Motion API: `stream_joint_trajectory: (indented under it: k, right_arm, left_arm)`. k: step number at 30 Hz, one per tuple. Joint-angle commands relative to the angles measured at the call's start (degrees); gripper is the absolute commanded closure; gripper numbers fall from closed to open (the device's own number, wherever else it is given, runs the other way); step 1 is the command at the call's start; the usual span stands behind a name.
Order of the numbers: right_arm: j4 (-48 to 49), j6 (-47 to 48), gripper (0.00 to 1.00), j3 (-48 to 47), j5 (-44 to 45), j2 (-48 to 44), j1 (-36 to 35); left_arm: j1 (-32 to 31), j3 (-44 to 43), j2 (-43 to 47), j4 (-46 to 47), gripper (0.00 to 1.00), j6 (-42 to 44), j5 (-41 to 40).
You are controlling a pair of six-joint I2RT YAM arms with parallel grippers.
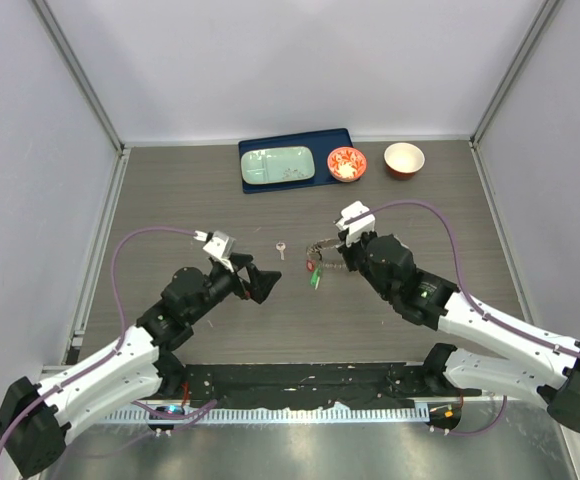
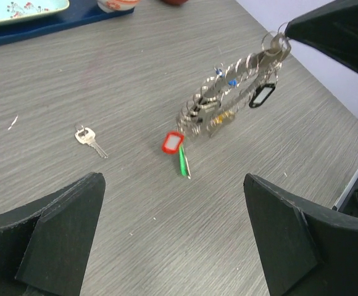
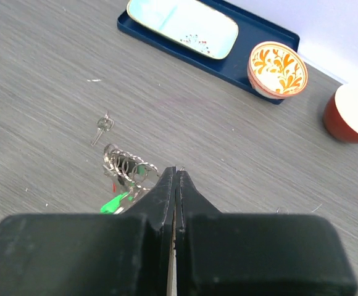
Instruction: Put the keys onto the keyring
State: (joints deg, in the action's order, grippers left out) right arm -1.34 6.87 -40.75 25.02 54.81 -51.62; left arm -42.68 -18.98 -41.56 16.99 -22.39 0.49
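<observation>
The keyring (image 1: 320, 254) looks like a bunch of silver rings carrying keys with red, green, blue and black heads. My right gripper (image 1: 339, 251) is shut on its upper end and holds it tilted, with the red and green pieces low at the table. It also shows in the left wrist view (image 2: 222, 98) and the right wrist view (image 3: 126, 168), left of the closed right fingertips (image 3: 170, 179). A loose silver key (image 1: 281, 249) lies flat on the table and shows in both wrist views (image 2: 89, 140) (image 3: 103, 127). My left gripper (image 1: 262, 281) is open and empty, left of the key bunch.
A blue tray (image 1: 330, 140) at the back holds a pale green plate (image 1: 278, 166) and an orange-patterned bowl (image 1: 347, 164). A red bowl with a white inside (image 1: 404, 159) stands to its right. Grey walls close in the table's sides.
</observation>
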Motion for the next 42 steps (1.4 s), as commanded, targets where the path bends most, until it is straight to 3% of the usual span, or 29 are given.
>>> stream_joint_trajectory:
  k: [1, 12, 26, 30, 31, 35, 37, 42]
  right_arm:
    - [8.38, -0.72, 0.99, -2.67, 0.92, 0.04, 0.11]
    - [1.52, -9.5, 0.99, 3.65, -19.72, -1.63, -0.06]
    - [-3.31, -27.43, 0.98, 14.65, -32.31, 0.04, -0.86]
    - [-5.85, -28.49, 0.82, 14.65, -29.95, 0.39, -0.86]
    - [-6.3, -28.67, 0.69, 14.39, -29.07, 0.04, -0.94]
    - [-10.42, -28.41, 0.42, 11.14, -21.44, -1.19, -0.77]
    - [-14.46, -28.23, 0.36, 8.51, -15.45, -0.93, 0.19]
    - [-17.82, -29.37, 0.37, 7.35, -9.46, 0.74, 6.25]
  left_arm:
    - [0.05, -1.67, 1.39, -1.53, 0.0, -2.39, -1.28]
    - [0.14, -0.44, 3.51, -2.93, 0.0, -3.89, -2.16]
    - [0.05, -0.97, -4.66, -0.73, 0.0, -8.28, 1.88]
    - [0.05, -1.58, -7.21, -0.82, 0.0, -8.28, 2.32]
    - [-0.04, -1.93, -7.83, -0.82, 0.0, -8.11, 2.15]
    - [0.05, -2.81, -10.64, -0.91, 0.0, -7.67, 1.97]
    - [0.05, -3.16, -12.13, -1.35, 0.0, -7.67, 1.97]
    - [0.05, -4.66, -14.51, -2.31, 0.0, -7.93, 2.14]
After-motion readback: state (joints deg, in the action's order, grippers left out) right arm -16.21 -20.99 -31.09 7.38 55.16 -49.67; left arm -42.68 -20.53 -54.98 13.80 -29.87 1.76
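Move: The keyring, still pinched in the right hand, goes to bare table whose middle is roughly 6 cm back, 3 cm left and 19 cm below that hand. Near it, the loose key is about 6 cm ahead and 13 cm left of the right hand, the blue-tag key some 7 cm ahead and 15 cm right. From the left hand, that table spot is about 12 cm right, 2 cm back and 15 cm down; the loose key is 9 cm ahead, 2 cm right. The keyring is swung down and back towards the table between the hands as the right hand sinks some 15 cm and draws back 12 cm, tipping its fingers down about 40 degrees. The fingers then open, let go of the rim, and come free forward, right and slightly up. The left hand hovers wide open, then lowers about 7 cm, tipping down, without gripping. ##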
